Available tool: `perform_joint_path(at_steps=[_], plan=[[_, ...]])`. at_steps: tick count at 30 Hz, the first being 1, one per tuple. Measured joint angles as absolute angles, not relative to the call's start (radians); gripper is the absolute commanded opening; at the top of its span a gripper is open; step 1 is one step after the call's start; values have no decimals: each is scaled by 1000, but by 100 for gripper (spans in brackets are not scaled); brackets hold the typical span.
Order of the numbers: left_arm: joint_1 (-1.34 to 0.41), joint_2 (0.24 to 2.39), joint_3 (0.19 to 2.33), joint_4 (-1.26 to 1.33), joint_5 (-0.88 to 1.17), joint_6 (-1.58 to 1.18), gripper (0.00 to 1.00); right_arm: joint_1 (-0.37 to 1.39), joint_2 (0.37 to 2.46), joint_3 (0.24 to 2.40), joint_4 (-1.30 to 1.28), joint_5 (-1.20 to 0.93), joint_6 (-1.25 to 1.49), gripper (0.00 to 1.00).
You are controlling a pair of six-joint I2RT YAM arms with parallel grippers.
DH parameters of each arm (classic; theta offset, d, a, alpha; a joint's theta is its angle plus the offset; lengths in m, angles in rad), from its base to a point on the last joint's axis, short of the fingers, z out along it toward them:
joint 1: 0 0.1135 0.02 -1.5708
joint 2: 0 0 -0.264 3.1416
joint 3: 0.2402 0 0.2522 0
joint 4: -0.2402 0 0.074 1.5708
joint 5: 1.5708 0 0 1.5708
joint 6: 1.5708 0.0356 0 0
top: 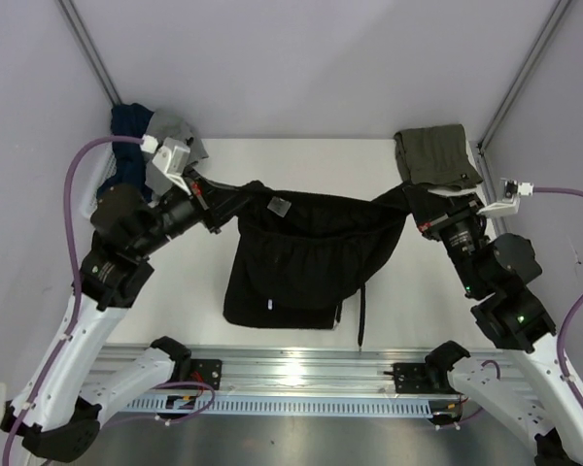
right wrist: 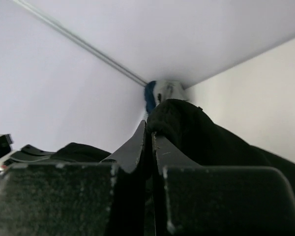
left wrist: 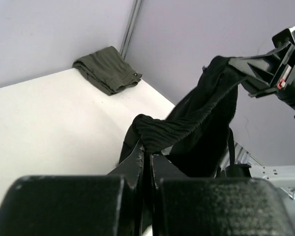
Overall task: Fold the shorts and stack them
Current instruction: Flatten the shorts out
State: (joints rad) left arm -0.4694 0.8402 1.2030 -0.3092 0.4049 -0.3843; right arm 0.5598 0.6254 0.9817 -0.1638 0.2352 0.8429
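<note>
The black shorts [top: 301, 257] hang stretched between my two grippers above the table's middle, waistband up, legs drooping to the table. My left gripper [top: 245, 197] is shut on the waistband's left end, where the ribbed band [left wrist: 172, 129] bunches over my fingertips. At the right end my right gripper [top: 415, 206] is shut on the other corner, black cloth [right wrist: 187, 128] piled over its tips. A folded olive-green pair of shorts [top: 435, 155] lies at the far right corner, also seen in the left wrist view [left wrist: 107, 70].
A heap of blue and grey clothes [top: 151, 141] sits in the far left corner, also visible in the right wrist view [right wrist: 160, 93]. A black drawstring [top: 361, 311] dangles from the shorts toward the metal rail [top: 301, 374] at the near edge. Walls close in on both sides.
</note>
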Motion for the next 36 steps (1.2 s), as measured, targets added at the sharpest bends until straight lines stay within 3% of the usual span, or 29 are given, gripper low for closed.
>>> perform_joint_path(at_steps=[4,9,19,24,26,27,28,29,30,32,34,36], plan=[[-466,940,1241,-318,388,-377,0,561,710,1026,-221,292,827,0],[-392,1182,1258,-289,389,-376,0,503,960,1118,-240,325,809,0],[-199,1597,1321,-224,386,-407,0,331,1626,1254,-53,110,833,0],[-146,1742,1406,-158,360,-435,0,301,1935,1502,126,-60,857,0],[-124,1779,1414,-124,335,-450,0,296,2079,1627,269,-151,883,19],[-113,1795,1414,-105,317,-462,0,292,2149,1677,348,-204,900,34],[-103,1810,1414,-88,297,-473,7,290,2218,1737,424,-245,923,84],[-93,1823,1414,-72,273,-483,25,289,2276,1796,459,-275,938,99],[-86,1834,1414,-64,244,-494,55,289,2362,1897,461,-310,952,99],[-72,1856,1433,-78,185,-524,95,289,2547,2194,373,-360,945,99],[-63,1880,1462,-94,141,-552,99,288,2669,2412,245,-390,921,99],[-58,1888,1468,-104,102,-559,99,286,2652,2361,219,-404,901,99]])
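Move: Both closed hands still hold the black shorts' waistband, stretched between them roughly 40 cm above the table. The left end's landing spot lies some 33 cm ahead of the left hand and 13 cm left; the grey clothing is about 38 cm ahead, 31 cm left. The right end's spot is some 43 cm ahead of the right hand and 19 cm left, while the folded olive cloth lies about 38 cm ahead and 21 cm right. Both hands sweep the held waistband quickly forward and down towards the far edge of the table, the left travelling some 33 cm out and 26 down, the right about 44 out and 25 down, and both veer to the left in the later part. The fingers tip downward on the way, the right hand's partly levelling again while the left wrist turns counter-clockwise, and near the end both grippers open wide, the right slightly first, letting go of the waistband above the table. ##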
